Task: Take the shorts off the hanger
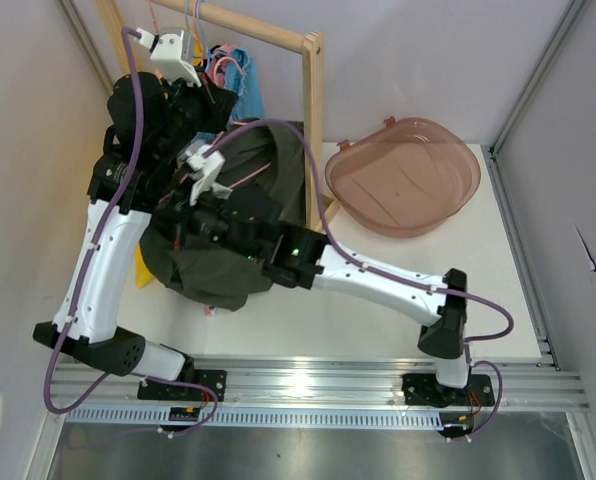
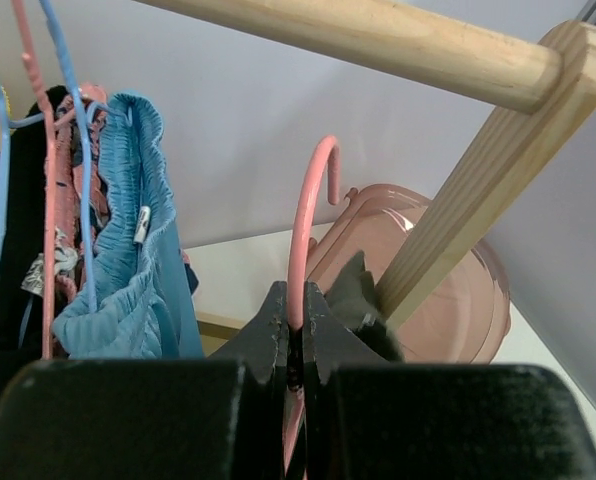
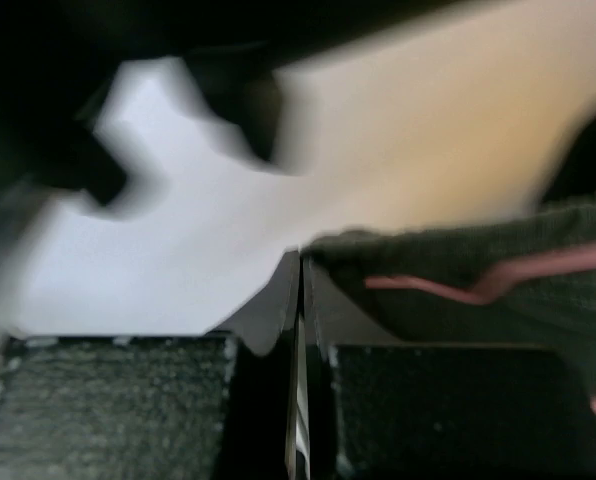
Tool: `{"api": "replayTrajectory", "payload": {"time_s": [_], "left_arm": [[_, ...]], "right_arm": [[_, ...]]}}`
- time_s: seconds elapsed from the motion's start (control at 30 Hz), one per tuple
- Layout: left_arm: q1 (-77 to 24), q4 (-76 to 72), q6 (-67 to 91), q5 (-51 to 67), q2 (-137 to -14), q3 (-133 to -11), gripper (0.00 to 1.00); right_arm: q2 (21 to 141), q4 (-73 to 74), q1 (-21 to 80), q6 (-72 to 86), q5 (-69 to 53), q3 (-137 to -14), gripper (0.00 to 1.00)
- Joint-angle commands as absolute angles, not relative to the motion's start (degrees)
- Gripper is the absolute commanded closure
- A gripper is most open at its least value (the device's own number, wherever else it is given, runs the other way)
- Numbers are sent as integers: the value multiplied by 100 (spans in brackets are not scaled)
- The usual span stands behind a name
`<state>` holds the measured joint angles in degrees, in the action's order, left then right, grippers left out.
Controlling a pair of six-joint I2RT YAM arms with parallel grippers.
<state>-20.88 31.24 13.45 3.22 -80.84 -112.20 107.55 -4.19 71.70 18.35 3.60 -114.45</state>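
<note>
The dark green shorts (image 1: 268, 165) hang from a pink hanger (image 2: 303, 215) just in front of the wooden rack, bunched between both arms. My left gripper (image 2: 296, 295) is shut on the stem of the pink hook, which is off the rail, below and in front of it. My right gripper (image 3: 300, 262) is shut, jaws flush together, with no cloth visible between them. The edge of the shorts (image 3: 478, 290) lies against the tip of its right finger, with a pink hanger wire (image 3: 428, 290) running across the cloth.
The wooden rail (image 2: 378, 35) and its post (image 1: 313, 130) stand right behind the shorts. A blue garment (image 2: 128, 250) and other clothes hang on hangers at the left. A translucent pink basin (image 1: 403, 175) sits on the table at the right.
</note>
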Motion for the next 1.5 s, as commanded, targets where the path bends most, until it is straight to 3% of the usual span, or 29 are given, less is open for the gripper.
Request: {"api": "replayTrajectory", "payload": {"time_s": [0.0,0.23,0.4,0.6,0.83,0.97,1.13,1.37,1.47], "left_arm": [[-2127,2637,1468,580,-8252,-11619,100],[-2127,2979,1749,879,-8551,-12548,100],[-2109,3479,1731,835,-8666,-13332,100],[-2101,3814,1697,852,-8227,-13123,100],[-2101,4120,1565,695,-7331,-12375,100],[-2109,4481,1529,694,-6963,-12147,100],[-2109,4333,1582,651,-6048,-10794,100],[-2109,3051,1451,-430,-4914,-9124,100],[-2109,2594,1441,-501,-4860,-8719,100]], "right_arm": [[11361,-89,7900,1705,-263,-12399,100],[12278,369,8437,1750,-502,-13500,100],[11981,142,8551,1793,-238,-12649,100],[10953,-403,8508,1503,1027,-10676,100],[9467,-975,8042,1652,2011,-8626,100],[8703,-1072,7797,1574,2469,-8078,100],[8140,-792,7314,1336,2742,-7954,100],[7269,-132,6724,1240,3313,-8200,100],[7198,400,6216,1090,3393,-8989,100]]}}
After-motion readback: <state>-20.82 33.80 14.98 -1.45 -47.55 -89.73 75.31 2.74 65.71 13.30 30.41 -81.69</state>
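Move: The left fingers hold the pink hanger's hook, and the green shorts on it have their middle about 17 cm back from that hand, 0 cm sideways and roughly 17 below. From the right hand, already pinching their edge, it lies some 5 cm ahead, 7 to the right and 8 below. From the left hand, the blue shorts hang about 6 cm ahead, 3 left and 12 lower; the rack post stands 5 ahead, 15 right, 15 lower. Right hand pulls the pinched shorts back, some 16 cm down, then right and up; left draws the hanger back. ##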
